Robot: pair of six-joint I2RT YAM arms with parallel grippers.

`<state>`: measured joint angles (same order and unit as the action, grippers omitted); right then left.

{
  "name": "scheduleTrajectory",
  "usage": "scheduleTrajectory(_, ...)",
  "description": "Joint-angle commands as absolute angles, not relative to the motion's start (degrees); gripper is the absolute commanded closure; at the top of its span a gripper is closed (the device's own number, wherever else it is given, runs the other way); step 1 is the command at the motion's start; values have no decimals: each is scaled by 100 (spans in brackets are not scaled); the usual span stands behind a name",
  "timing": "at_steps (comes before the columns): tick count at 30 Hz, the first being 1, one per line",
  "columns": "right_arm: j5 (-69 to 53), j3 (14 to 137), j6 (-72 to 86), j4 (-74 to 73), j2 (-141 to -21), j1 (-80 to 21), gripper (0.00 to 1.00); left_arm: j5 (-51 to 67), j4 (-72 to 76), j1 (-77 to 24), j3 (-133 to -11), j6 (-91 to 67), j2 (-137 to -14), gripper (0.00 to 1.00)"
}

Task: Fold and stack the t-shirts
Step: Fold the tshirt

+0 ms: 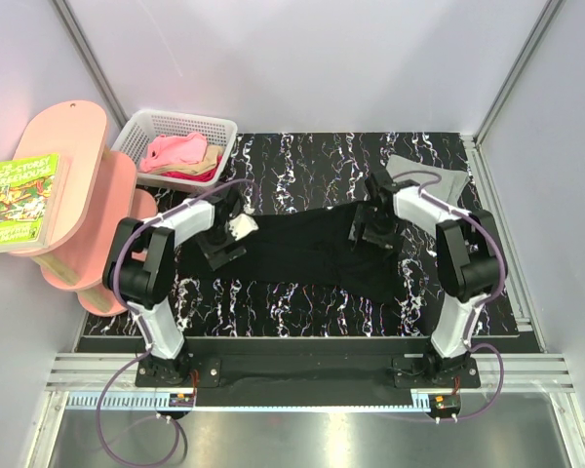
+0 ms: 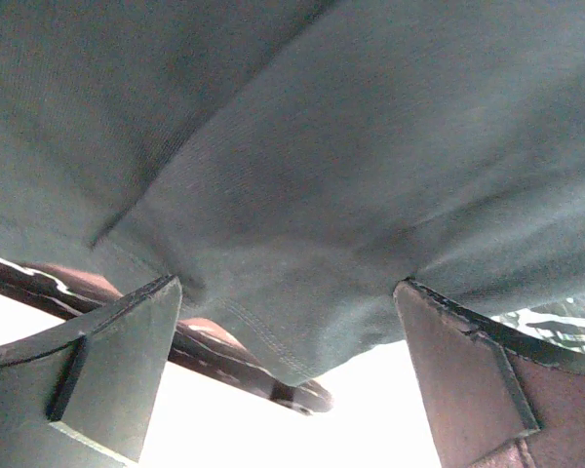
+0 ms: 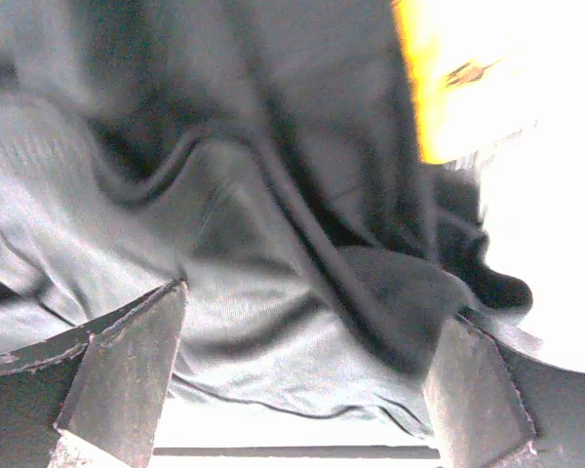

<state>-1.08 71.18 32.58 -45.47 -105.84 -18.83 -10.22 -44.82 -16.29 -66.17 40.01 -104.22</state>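
A black t-shirt (image 1: 312, 253) lies spread across the middle of the dark marbled table (image 1: 302, 156). My left gripper (image 1: 222, 246) is low over the shirt's left end. In the left wrist view its jaws stand open (image 2: 288, 292), with the stitched hem (image 2: 273, 336) between the fingers. My right gripper (image 1: 375, 229) is over the shirt's right end, also open (image 3: 317, 312) above wrinkled black cloth (image 3: 273, 292). A light grey t-shirt (image 1: 427, 177) lies flat at the back right. Pink, tan and red shirts (image 1: 183, 156) are bunched in a basket.
The white plastic basket (image 1: 151, 124) stands at the table's back left corner. A pink shelf unit (image 1: 73, 195) with a green book (image 1: 19, 200) on it stands left of the table. Walls close in the back and both sides.
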Motion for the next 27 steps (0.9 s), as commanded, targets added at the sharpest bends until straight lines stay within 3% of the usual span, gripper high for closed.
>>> scheduleTrajectory(1, 18, 8093, 2769, -4746, -11117, -1617, 0, -906, -4868, -1828, -6039, 3964, -10126, 1)
scheduleTrajectory(9, 9, 9412, 2619, -5106, -12119, -1512, 0, -36, -6088, -2118, -5599, 4104, -9414, 1)
scheduleTrajectory(18, -448, 10809, 2646, -5212, -13103, -1512, 0, 1449, -7303, -2785, -5915, 4236, -9509, 1)
scheduleTrajectory(27, -676, 13838, 2215, -5985, -14632, -1512, 0, 1644, -7348, -3041, -5880, 4087, -9475, 1)
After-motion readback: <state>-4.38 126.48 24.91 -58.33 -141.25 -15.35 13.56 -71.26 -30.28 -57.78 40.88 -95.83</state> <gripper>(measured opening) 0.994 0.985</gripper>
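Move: The black t-shirt lies as a flat strip just under both open grippers. Its middle is about 24 cm to the right of the left hand and level with it, and about 27 cm to the left of the right hand and 5 cm back. The table's front edge is roughly 29 cm straight back from the left hand. From the right hand, the grey folded cloth sits some 14 cm ahead and 17 cm to the right. Drag the left gripper, fingers open on the t-shirt's left end, about 18 cm back towards the front edge and drifting right, rising a little late while the fingertips swing some 30 degrees in towards the base. Meanwhile slide the open right gripper, still down on the right part, some 18 cm forward, staying left of the grey cloth. ##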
